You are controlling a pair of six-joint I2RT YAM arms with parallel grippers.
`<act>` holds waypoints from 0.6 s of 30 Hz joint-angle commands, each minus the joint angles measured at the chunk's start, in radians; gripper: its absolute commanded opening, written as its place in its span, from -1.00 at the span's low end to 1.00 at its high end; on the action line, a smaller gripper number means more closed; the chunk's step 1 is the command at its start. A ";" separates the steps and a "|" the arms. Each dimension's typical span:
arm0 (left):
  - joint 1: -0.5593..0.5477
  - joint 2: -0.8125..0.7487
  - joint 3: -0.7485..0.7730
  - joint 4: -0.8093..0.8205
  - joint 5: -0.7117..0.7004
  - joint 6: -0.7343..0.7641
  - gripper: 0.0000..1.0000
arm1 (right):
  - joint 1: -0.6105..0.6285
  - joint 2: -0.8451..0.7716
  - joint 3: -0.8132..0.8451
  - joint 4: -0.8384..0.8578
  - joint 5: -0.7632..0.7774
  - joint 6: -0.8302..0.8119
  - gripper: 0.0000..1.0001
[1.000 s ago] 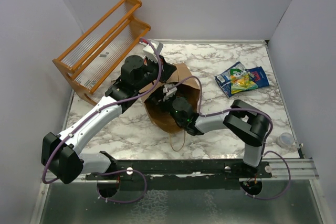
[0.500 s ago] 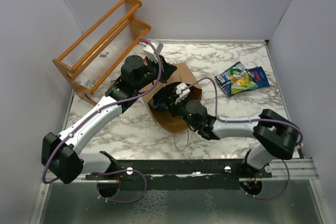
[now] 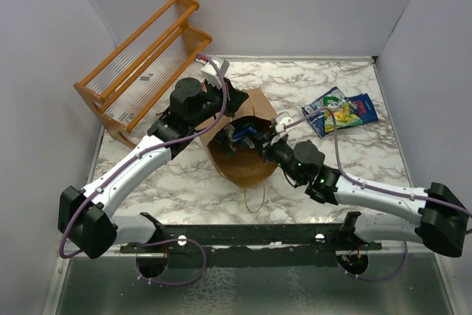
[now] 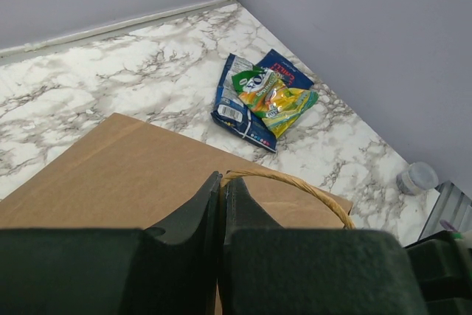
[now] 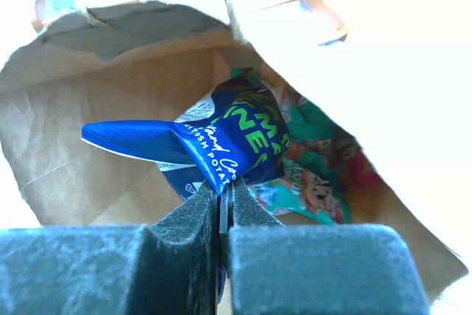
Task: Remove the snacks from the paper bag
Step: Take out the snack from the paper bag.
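The brown paper bag (image 3: 243, 164) lies on the marble table with its mouth open. My left gripper (image 4: 223, 180) is shut on the bag's twisted paper handle (image 4: 295, 182) at the bag's far rim (image 3: 234, 102). At the bag's mouth my right gripper (image 5: 223, 186) is shut on the corner of a dark blue snack packet (image 5: 236, 138), which also shows from above (image 3: 243, 134). More snacks, a teal and red packet (image 5: 317, 182) among them, stay deeper inside the bag (image 5: 88, 108). Two or three snacks (image 3: 339, 111) lie in a pile on the table at the right, and the left wrist view catches them too (image 4: 262, 101).
An orange wooden rack (image 3: 144, 64) stands at the back left. A small round white lid (image 3: 402, 197) sits near the table's right front edge. The bag's other handle loop (image 3: 251, 198) lies flat toward the arm bases. Grey walls close in on three sides.
My right arm has drawn back to the right, out of the bag's depth to its mouth, bringing the dark blue packet in its shut jaws. The left arm has stayed still.
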 commanded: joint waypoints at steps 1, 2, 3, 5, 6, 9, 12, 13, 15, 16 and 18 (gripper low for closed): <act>-0.007 -0.010 0.034 0.012 -0.005 0.005 -1.00 | 0.004 -0.149 -0.040 -0.068 0.068 -0.099 -0.97; -0.007 -0.010 0.034 0.011 -0.005 0.005 -1.00 | 0.005 -0.181 -0.047 -0.074 0.069 -0.110 -0.97; -0.007 -0.010 0.032 0.011 -0.005 0.005 -1.00 | 0.004 -0.209 -0.052 -0.082 0.062 -0.122 -0.97; -0.007 -0.007 0.031 0.011 -0.006 0.006 -1.00 | 0.006 -0.269 -0.056 -0.107 0.005 -0.152 -0.97; -0.007 -0.007 0.031 0.011 -0.006 0.006 -1.00 | 0.005 -0.299 -0.052 -0.126 -0.039 -0.170 -0.97; -0.007 -0.004 0.031 0.010 -0.004 0.005 -1.00 | 0.005 -0.374 -0.028 -0.203 -0.191 -0.228 -0.97; -0.008 -0.003 0.034 0.013 -0.002 0.003 -1.00 | 0.005 -0.419 0.025 -0.307 -0.322 -0.283 -0.97; -0.008 -0.002 0.032 0.012 -0.002 0.003 -1.00 | 0.006 -0.428 0.046 -0.342 -0.349 -0.301 -0.97; -0.009 -0.003 0.032 0.012 -0.003 0.002 -1.00 | 0.004 -0.439 0.087 -0.402 -0.386 -0.336 -0.97; -0.009 -0.003 0.032 0.011 -0.004 0.005 -1.00 | 0.006 -0.442 0.111 -0.433 -0.398 -0.350 -0.97; -0.008 -0.003 0.031 0.011 -0.006 0.005 -1.00 | 0.005 -0.449 0.157 -0.490 -0.426 -0.377 -0.97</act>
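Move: The pile of snacks on the table, where the blue crisp packet in the right fingers is to go, lies about 28 cm ahead of the right hand, 35 cm to its right and some 20 cm below. The paper bag's middle is roughly 5 cm ahead, 7 cm left and 8 cm down; the left gripper is some 8 cm ahead, 5 cm left and 12 cm up. From the left hand the pile lies about 20 cm ahead, 38 cm right and 30 cm below. Keep the blue crisp packet pinched and draw the right hand up and out of the bag's mouth, about 8 cm in height: start up and to the right, then swing back towards the base by some 6 cm. Tip the fingers upward about 15 degrees and turn them counter-clockwise as much. Hold the left gripper still, shut on the bag's handle. ##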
